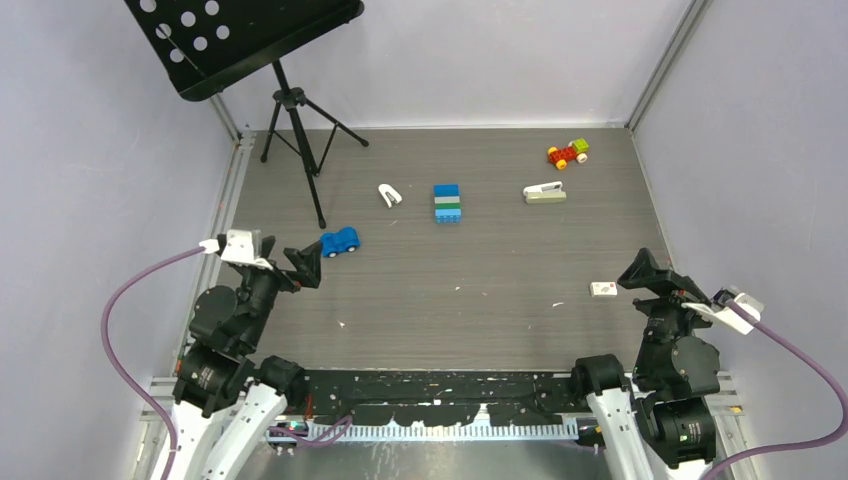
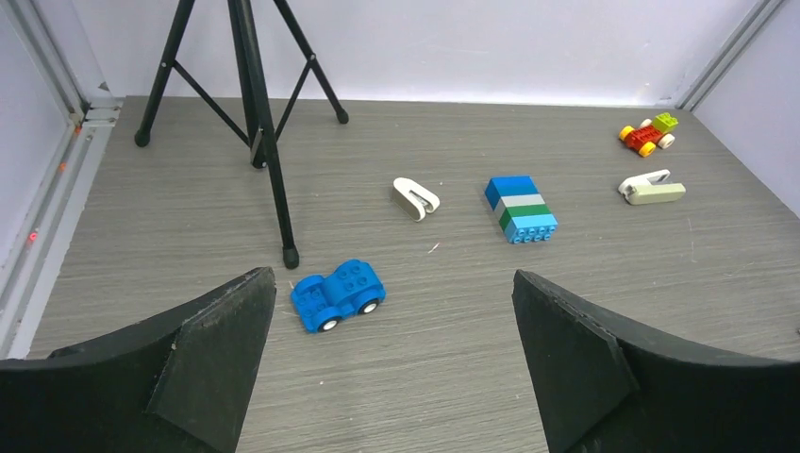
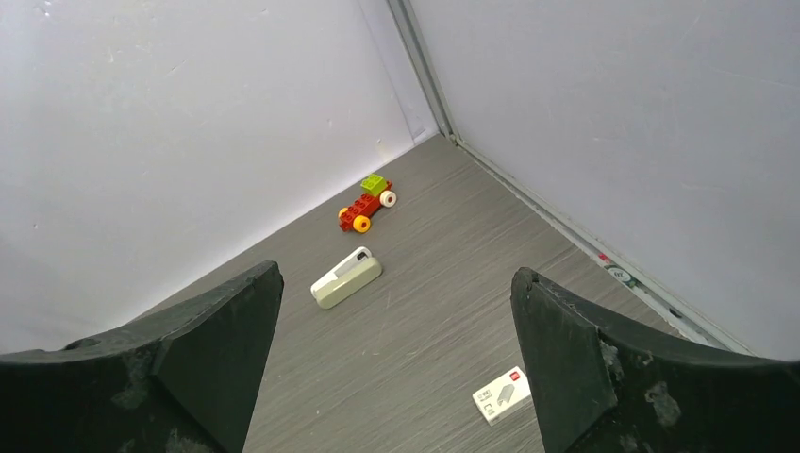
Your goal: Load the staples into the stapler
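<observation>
The stapler (image 1: 544, 193), slim with a beige-grey top and white base, lies at the back right of the table; it also shows in the left wrist view (image 2: 653, 188) and the right wrist view (image 3: 346, 278). The box of staples is in view: a tiny white box with a red mark (image 1: 603, 289) lies flat near the right arm, just inside the right finger (image 3: 502, 394). My left gripper (image 1: 300, 262) hovers open at the near left (image 2: 392, 283), holding nothing. My right gripper (image 1: 650, 272) is open and empty beside the box (image 3: 396, 274).
A blue toy car (image 1: 340, 241) sits just ahead of the left gripper (image 2: 337, 293). A white clip (image 1: 390, 195), a blue-green brick stack (image 1: 447, 203) and a red toy car (image 1: 567, 153) lie farther back. A music stand's tripod (image 1: 295, 130) stands back left. Walls enclose the table.
</observation>
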{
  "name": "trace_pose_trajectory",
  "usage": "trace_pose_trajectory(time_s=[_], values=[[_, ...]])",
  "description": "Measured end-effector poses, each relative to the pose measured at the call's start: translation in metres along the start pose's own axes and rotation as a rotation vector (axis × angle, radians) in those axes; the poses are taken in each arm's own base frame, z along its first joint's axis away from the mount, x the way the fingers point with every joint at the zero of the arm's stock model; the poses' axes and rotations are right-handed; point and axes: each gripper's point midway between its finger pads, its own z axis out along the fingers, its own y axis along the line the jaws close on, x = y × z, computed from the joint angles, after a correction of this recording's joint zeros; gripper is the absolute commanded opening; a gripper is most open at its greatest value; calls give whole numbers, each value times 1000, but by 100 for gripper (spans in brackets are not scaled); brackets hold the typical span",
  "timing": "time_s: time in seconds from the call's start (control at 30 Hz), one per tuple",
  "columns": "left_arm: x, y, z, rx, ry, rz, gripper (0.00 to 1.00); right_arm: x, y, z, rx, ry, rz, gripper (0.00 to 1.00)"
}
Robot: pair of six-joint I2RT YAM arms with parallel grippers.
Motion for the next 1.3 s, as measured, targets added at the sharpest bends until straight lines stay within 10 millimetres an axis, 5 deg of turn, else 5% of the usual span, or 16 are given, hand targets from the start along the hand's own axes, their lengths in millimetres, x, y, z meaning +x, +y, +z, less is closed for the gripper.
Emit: trace_pose_trajectory(time_s=[0.3,0.6,0.97,1.3], values=[[-2,3,-2,-15,-14,-3,100,3,2,2,-5,18,-6,95],[-3,0,-4,-5,-20,-5,100,28,21,27,36,215,-86,96],[-4,1,-7,-12,-31,-8,100,121,48,79,229,694,-201,100],[-6,-1,-10,0,-43,-13,100,217,45,72,315,1012,-216,100]])
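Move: The box of staples lies about 16 cm ahead of my right hand, 4 cm to its right and roughly 28 cm below. At the same depth, the stapler is some 48 cm ahead and 6 cm to the left, with the toy train about 60 cm ahead and 2 cm to the right. From my left hand the box lies about 60 cm to the right, 10 cm ahead and 27 cm down. With the fingers wide open, I tip my right hand about 60 degrees from nearly level to steeply downward. It swings forward some 14 cm first, then mostly sinks, dropping about 17 cm in all and easing 7 cm left, down towards the table beside the staples box and still clear of it. ##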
